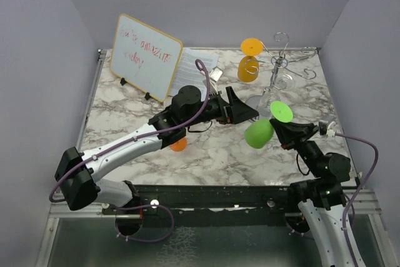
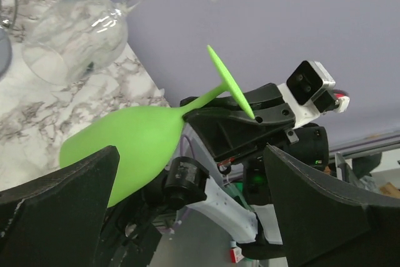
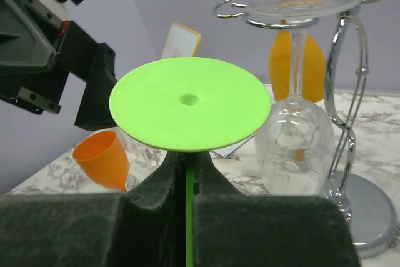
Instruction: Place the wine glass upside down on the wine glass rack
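Observation:
A lime-green wine glass hangs tilted above the table, bowl low to the left and flat foot up. My right gripper is shut on its thin stem just under the foot. The chrome wine glass rack stands at the back right on its disc base. A clear glass and an orange glass hang from its wire arms upside down. My left gripper is open beside the green bowl, which sits above one of its fingers and apart from it.
A small orange glass stands on the marble table under the left arm. A whiteboard leans at the back left with a paper sheet beside it. Grey walls close in three sides.

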{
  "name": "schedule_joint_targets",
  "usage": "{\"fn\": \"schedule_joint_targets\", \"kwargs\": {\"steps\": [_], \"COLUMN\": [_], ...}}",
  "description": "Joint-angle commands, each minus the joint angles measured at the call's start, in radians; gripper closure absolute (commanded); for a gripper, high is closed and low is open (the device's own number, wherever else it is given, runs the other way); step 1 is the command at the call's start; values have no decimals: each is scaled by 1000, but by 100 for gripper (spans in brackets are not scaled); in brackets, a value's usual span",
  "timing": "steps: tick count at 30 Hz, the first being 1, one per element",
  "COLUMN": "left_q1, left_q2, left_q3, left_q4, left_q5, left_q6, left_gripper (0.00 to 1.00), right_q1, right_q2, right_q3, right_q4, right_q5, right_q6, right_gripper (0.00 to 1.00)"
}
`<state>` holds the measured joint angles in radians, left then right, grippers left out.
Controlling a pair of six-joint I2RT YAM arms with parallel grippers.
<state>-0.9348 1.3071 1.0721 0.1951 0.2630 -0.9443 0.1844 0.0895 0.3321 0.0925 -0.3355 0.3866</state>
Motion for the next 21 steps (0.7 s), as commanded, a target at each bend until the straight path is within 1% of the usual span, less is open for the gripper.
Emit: {"fn": "schedule_joint_targets", "kwargs": {"steps": [1, 4, 7, 8, 10, 18, 19, 21], "left_q1": [26, 68, 84, 87, 99, 110, 110, 110], "left_q2": [61, 113, 154, 164, 180, 209, 207, 198], "left_q3": [70, 103, 132, 136, 149, 184, 178, 159], "left_q4": [12, 65, 92, 90, 92, 96, 96, 95], "left_q5": [119, 228, 268, 272, 286, 336, 343, 356], "left_q6": [-110, -223, -257, -263, -270, -256, -250, -237], "left_gripper": [1, 2, 8, 11, 24, 58, 60, 60], "right_q1": [6, 6, 6, 6, 6, 6, 6, 6], "right_q2": [50, 85, 114, 121, 133, 160, 167, 175], "right_q3": [-2, -5, 3, 8, 18, 62, 66, 68], "right_q4": [137, 192, 211, 212, 208, 129, 127, 129], "right_q5": [-185, -257, -292, -305, -323, -382, -394, -401], "right_q6": [-45, -47, -71, -85, -108, -264, -274, -281], "right_gripper": [99, 100, 99, 99, 100, 100, 100, 100]}}
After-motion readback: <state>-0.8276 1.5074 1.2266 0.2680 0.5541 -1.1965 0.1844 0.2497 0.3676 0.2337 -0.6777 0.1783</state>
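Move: The green wine glass, held upside down by its stem in the right hand, has its middle about 8 cm to the left hand's right, 7 cm back and 6 cm lower. From that hand the clear hanging glass is 11 cm right, 4 cm ahead, slightly lower; the yellow glass is some 17 cm ahead, 2 cm right, about level. From the right hand, the left gripper lies roughly 10 cm left, 6 cm ahead and 4 cm higher. Left hand eases right and forward, half-closing, to meet the green glass the right brings about 4 cm left. ##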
